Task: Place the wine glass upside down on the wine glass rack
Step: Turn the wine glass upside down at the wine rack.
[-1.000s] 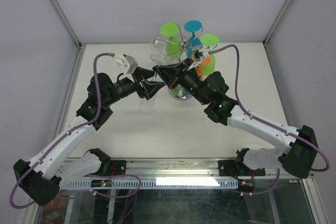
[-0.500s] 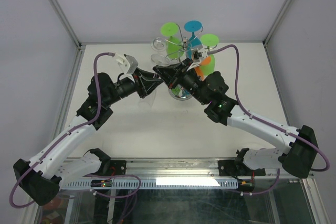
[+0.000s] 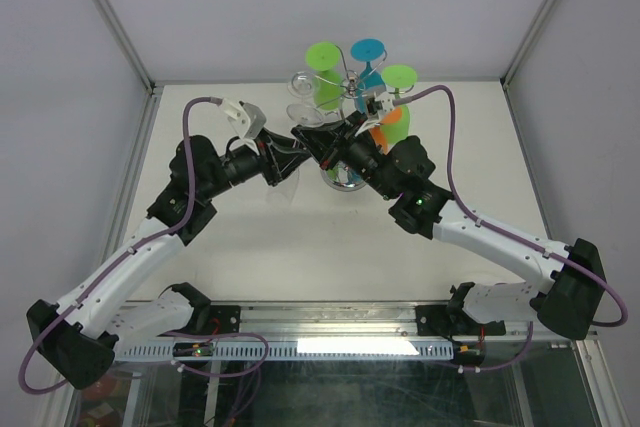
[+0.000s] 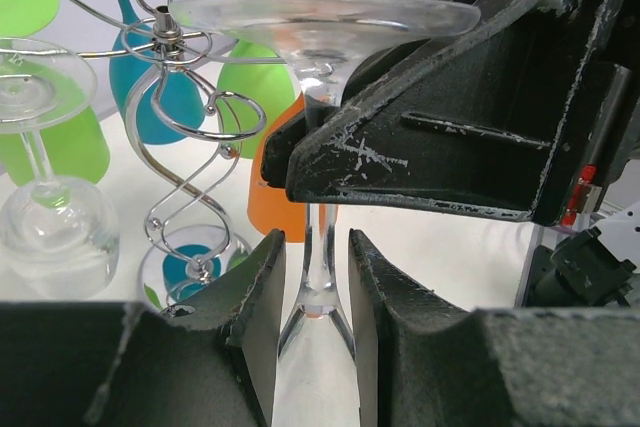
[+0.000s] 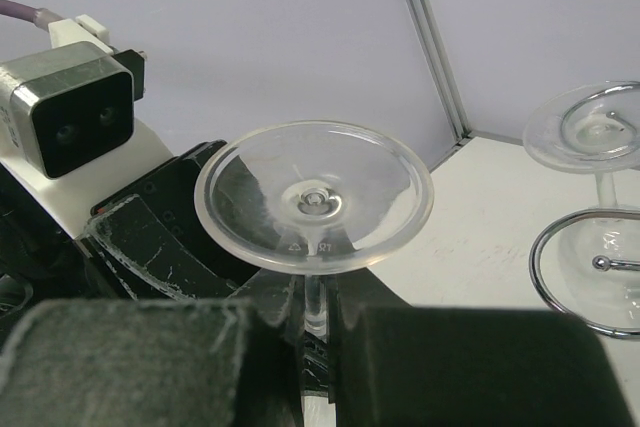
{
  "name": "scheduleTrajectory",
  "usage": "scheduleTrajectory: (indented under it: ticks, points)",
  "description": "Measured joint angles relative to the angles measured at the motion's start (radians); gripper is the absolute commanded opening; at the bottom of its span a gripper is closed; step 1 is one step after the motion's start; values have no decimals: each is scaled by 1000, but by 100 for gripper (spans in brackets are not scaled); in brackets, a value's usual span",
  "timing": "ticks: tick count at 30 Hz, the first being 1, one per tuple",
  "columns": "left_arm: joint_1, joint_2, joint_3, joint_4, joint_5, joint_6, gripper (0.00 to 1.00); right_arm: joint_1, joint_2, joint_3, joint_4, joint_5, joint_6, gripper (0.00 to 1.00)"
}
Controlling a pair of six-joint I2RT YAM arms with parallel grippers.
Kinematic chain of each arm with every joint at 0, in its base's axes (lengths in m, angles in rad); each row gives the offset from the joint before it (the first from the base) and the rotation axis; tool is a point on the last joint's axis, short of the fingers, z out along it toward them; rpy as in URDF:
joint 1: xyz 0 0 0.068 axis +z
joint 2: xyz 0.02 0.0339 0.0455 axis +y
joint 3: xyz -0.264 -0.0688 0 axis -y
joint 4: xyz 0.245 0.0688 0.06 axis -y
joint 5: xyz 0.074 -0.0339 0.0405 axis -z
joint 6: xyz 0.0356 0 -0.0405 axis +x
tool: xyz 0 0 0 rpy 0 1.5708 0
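Observation:
A clear wine glass (image 4: 318, 209) hangs upside down between both arms, its round foot (image 5: 313, 197) uppermost and its bowl (image 3: 283, 182) below. My right gripper (image 5: 318, 312) is shut on the stem just under the foot. My left gripper (image 4: 315, 243) is closed lower down, where the stem flares into the bowl, and its pads touch the glass on both sides. The chrome wine glass rack (image 4: 190, 177) stands just behind and left of the glass in the left wrist view. In the top view the rack (image 3: 352, 87) is at the back of the table.
The rack carries upside-down glasses: two green (image 3: 323, 55), one blue (image 3: 368, 49), one orange (image 3: 390, 127) and a clear one (image 3: 300, 82) on the left arm. One scroll ring (image 5: 585, 269) shows in the right wrist view. Walls close the table at the back and sides.
My left gripper's jaws have closed in from wide apart onto the glass at the lower part of the stem. The right gripper has kept its hold and place.

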Motion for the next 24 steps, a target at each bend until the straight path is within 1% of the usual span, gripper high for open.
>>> scheduleTrajectory:
  ticks: [2, 4, 6, 8, 10, 13, 16, 20, 24]
  points:
    - [0, 6, 6, -7, 0, 0, 15, 0, 0, 0, 0, 0, -8, 0]
    - [0, 10, 11, -13, 0, 0, 28, -1, 0, 0, -1, 0, -16, 0]
    - [0, 10, 11, -17, -1, 0, 39, 0, 0, 0, -2, -1, -24, 0]
    - [0, 10, 12, -22, -5, 3, 49, 0, 0, 0, -2, -5, -29, 0]
    - [1, 10, 12, -24, -12, 6, 56, 0, 0, 0, -3, -8, -34, 0]
    - [1, 10, 12, -28, -24, 8, 64, 0, 0, 0, -9, -14, -45, 0]
    - [1, 10, 12, -29, -32, 10, 69, 0, 0, -1, -13, -16, -57, 0]
    - [1, 10, 12, -31, -35, 10, 73, 1, 0, -1, -19, -16, -73, 0]
    - [1, 8, 13, -45, -47, 11, 74, 1, 0, -1, -28, -16, -89, 0]
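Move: The clear wine glass already hangs upside down in both grips: the left hand shuts on the lower stem, with the glass's middle some 3 cm below that hand and 1 cm back and left. From the right hand, pinching the stem under the foot, the rack's empty front hook is roughly 6 cm ahead, 5 cm right, about level. The hung clear glass is some 11 cm straight ahead, 8 cm down, and the rack's pole 9 cm ahead, 10 cm right, its middle 18 cm lower. The glass's lower stem is let go by the left fingers, which spread wide to either side of it while that hand eases forward and a little left and down, about 1 cm in all. The right hand keeps its pinch just under the foot, sinks about 1 cm and rolls some 5 degrees, swinging the bowl forward and to the right. ##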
